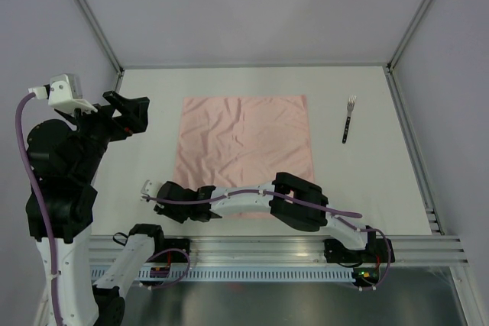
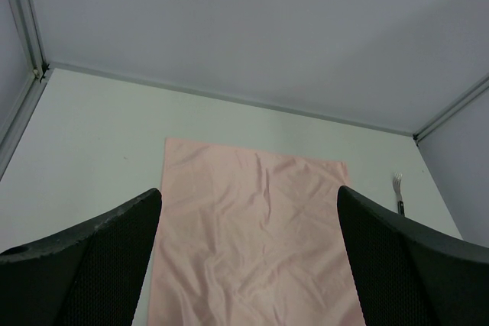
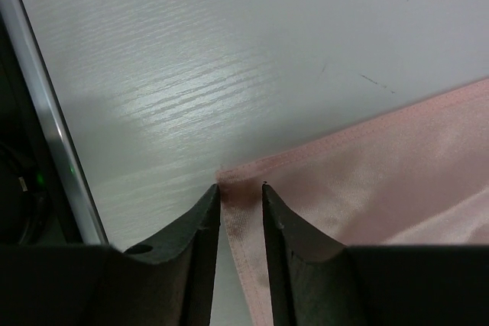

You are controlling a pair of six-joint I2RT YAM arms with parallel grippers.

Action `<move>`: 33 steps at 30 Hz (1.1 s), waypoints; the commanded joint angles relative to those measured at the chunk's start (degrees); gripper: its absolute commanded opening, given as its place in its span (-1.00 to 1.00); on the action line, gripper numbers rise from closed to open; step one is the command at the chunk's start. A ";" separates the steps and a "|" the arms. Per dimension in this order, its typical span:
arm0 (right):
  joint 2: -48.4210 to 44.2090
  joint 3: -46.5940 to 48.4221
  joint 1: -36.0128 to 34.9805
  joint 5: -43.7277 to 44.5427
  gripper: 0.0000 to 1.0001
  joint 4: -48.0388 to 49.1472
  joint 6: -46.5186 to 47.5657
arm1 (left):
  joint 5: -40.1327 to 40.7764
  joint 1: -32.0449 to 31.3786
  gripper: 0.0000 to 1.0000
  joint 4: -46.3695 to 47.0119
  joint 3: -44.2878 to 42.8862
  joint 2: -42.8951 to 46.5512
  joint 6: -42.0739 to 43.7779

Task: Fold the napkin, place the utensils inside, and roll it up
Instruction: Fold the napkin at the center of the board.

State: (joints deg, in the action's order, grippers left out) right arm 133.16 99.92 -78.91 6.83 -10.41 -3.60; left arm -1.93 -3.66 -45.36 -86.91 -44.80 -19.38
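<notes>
The pale pink napkin lies spread flat in the middle of the table, softly wrinkled. One of the utensils, a fork with a dark handle, lies to its right, apart from the cloth. My right gripper reaches low across to the napkin's near-left corner. In the right wrist view its jaws stand narrowly apart astride that corner of the napkin, which lies flat between them. My left gripper hangs wide open above the table left of the cloth. Its wrist view looks out across the napkin and fork.
Grey walls and aluminium posts enclose the white table on three sides. A metal rail runs along the near edge by the arm bases and shows beside the right gripper as a rail. Purple cables run along both arms.
</notes>
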 commanded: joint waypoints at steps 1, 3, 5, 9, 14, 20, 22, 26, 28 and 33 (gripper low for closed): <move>1.49 0.54 -0.19 2.75 -0.34 -0.92 0.61 | -1.14 0.06 0.99 -1.48 0.17 0.59 1.45; 1.31 0.37 -0.19 2.75 -0.43 -1.10 0.78 | -1.14 0.06 0.99 -1.39 0.17 0.50 1.45; 1.13 0.54 -0.19 2.75 -0.54 -1.27 0.96 | -1.14 0.06 0.99 -1.31 0.25 0.50 1.53; 0.70 0.98 -0.10 3.01 -0.72 -1.80 1.22 | -1.32 0.06 0.99 -0.95 0.69 0.41 1.53; -1.23 1.94 -0.10 3.01 -0.84 -2.76 1.57 | -1.58 0.06 0.99 -0.08 1.57 0.59 1.53; -3.34 4.14 0.08 1.70 -0.89 -4.70 1.14 | -1.76 0.06 0.99 0.80 2.01 0.32 1.89; -3.70 5.19 0.08 1.52 -0.89 -5.31 0.96 | -2.02 0.06 0.99 1.24 1.92 -0.03 1.97; -3.44 7.57 0.43 1.26 -0.91 -6.46 0.61 | -2.55 0.06 0.99 1.68 1.84 -0.73 2.32; -3.26 8.71 0.78 0.82 -0.92 -6.98 0.17 | -2.37 0.06 0.99 1.68 1.84 -0.82 2.59; -3.35 10.29 1.48 0.20 -0.94 -7.95 -0.10 | -1.93 0.06 0.99 1.86 2.27 -0.47 2.94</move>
State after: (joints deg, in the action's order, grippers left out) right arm 132.99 107.50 -78.04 7.18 -15.46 -3.03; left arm -2.07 -3.66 -44.82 -84.93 -45.15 -18.48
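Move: The napkin's near-left corner lies right at the tips of the right gripper, at most 1 cm below them, between the half-open fingers. The napkin's middle lies about 20 cm ahead and 20 cm to the right of this hand; the metal rail along the board's near edge is some 6 cm behind it, neither left nor right. From the left gripper, the same corner is roughly 8 cm back, hardly to either side, and 44 cm below. Shut the right gripper on the napkin's near-left corner, easing about half a centimetre forward as the fingers close, and pinch the cloth at the tips. Then lift the corner some 4 cm off the board, drifting about 1.5 cm to the left and 1 cm forward on the way up; hold the wrist nearly as it is. ##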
